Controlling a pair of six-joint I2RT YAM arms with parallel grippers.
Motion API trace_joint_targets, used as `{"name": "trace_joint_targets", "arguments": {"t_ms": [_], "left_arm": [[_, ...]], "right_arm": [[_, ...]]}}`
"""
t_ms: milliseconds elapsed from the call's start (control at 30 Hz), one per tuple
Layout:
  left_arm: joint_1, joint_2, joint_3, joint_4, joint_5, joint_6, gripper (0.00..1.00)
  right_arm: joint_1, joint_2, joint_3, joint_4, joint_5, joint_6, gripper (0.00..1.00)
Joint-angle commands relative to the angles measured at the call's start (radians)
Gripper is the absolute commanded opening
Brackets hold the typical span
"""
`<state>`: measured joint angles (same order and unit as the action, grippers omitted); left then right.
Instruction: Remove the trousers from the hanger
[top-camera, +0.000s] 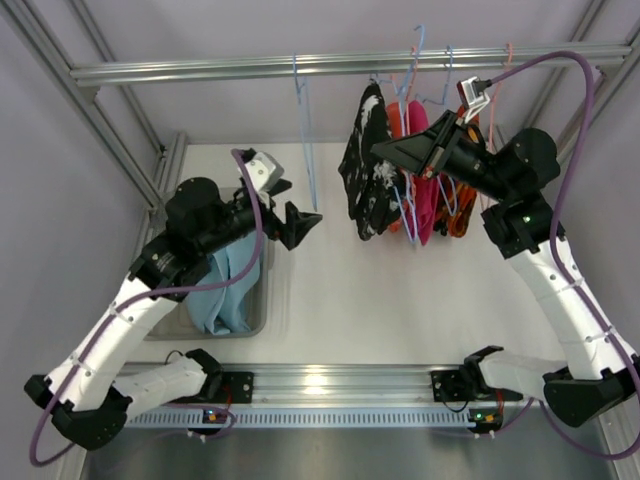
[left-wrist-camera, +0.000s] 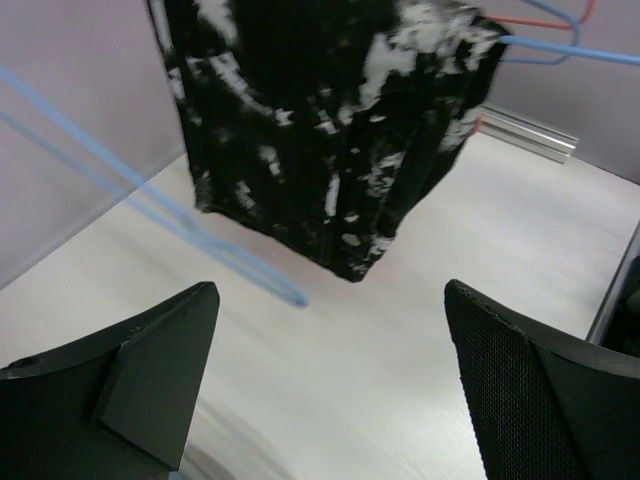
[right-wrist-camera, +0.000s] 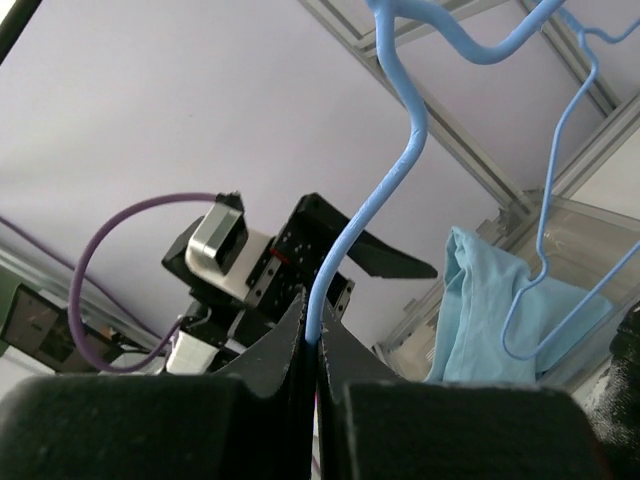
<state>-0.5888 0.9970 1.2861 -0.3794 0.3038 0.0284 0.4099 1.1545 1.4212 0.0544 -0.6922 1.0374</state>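
Note:
The black trousers with white splashes (top-camera: 365, 165) hang from a blue hanger on the rail, left of the other garments. My right gripper (top-camera: 382, 150) is up at the top of the trousers. In the right wrist view it (right-wrist-camera: 313, 335) is shut on that blue hanger's wire shoulder. My left gripper (top-camera: 305, 228) is open and empty, left of and below the trousers. In the left wrist view the trousers (left-wrist-camera: 330, 120) hang ahead of the open gripper (left-wrist-camera: 330, 340), apart from it.
An empty blue hanger (top-camera: 305, 130) hangs between my left gripper and the trousers, and shows blurred in the left wrist view (left-wrist-camera: 150, 205). Pink and orange garments (top-camera: 425, 170) hang right of the trousers. A clear bin (top-camera: 255, 325) holding light blue cloth (top-camera: 225, 285) stands at the left.

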Motion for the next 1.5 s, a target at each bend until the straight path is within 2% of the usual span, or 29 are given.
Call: {"name": "trace_joint_targets", "arguments": {"t_ms": [0, 133, 367, 533, 667, 800, 1100, 1200, 1467], "left_arm": [[-0.145, 0.015, -0.001, 0.138, -0.167, 0.051, 0.99], [-0.337, 0.061, 0.012, 0.224, -0.36, 0.076, 0.99], [-0.48, 0.155, -0.005, 0.367, -0.561, 0.128, 0.99], [-0.485, 0.229, 0.015, 0.468, -0.695, 0.099, 0.99], [-0.485, 0.226, -0.048, 0.595, -0.667, 0.119, 0.99], [-0.485, 0.256, -0.038, 0.629, -0.701, 0.131, 0.99], [-0.485, 0.301, -0.028, 0.657, -0.672, 0.153, 0.99], [-0.483, 0.318, -0.059, 0.712, -0.673, 0.195, 0.99], [-0.428, 0.342, -0.076, 0.766, -0.706, 0.217, 0.97]], "right_arm": [[0.013, -0.056, 0.087, 0.119, 0.072, -0.066, 0.0], [0.036, -0.056, 0.079, 0.12, 0.112, -0.057, 0.0], [0.053, -0.042, 0.071, 0.153, 0.122, -0.023, 0.0], [0.055, -0.038, 0.088, 0.173, 0.12, -0.019, 0.0], [0.055, -0.03, 0.113, 0.163, 0.114, -0.016, 0.0], [0.058, -0.03, 0.114, 0.165, 0.114, -0.011, 0.0], [0.058, -0.035, 0.117, 0.174, 0.111, 0.0, 0.0], [0.058, -0.038, 0.117, 0.188, 0.102, 0.004, 0.0], [0.06, -0.056, 0.113, 0.177, 0.091, 0.001, 0.0]]}}
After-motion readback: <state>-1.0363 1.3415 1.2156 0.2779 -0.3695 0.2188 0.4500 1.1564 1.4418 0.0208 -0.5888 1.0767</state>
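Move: The black-and-white trousers hang on the blue hanger, their middle roughly 14 cm to the left hand's right, 8 cm ahead and 3 cm higher. The red trousers hang about 10 cm to the right of them and level with them. The empty blue hanger is some 9 cm ahead of the left hand, straight in front, and 6 cm up. From the right hand the black-and-white trousers lie about 5 cm ahead, 2 cm left and 9 cm down. The black-and-white trousers' hanger stays clamped in the shut right gripper, held almost still, while the left hand comes to the cloth with its fingers wide open. The left hand sweeps some 11 cm right, drawing back 3 cm on the way, then pushes about 7 cm forward to bring the jaws up to the trousers, fingers tipping up around 15 degrees and turning slightly counter-clockwise. ##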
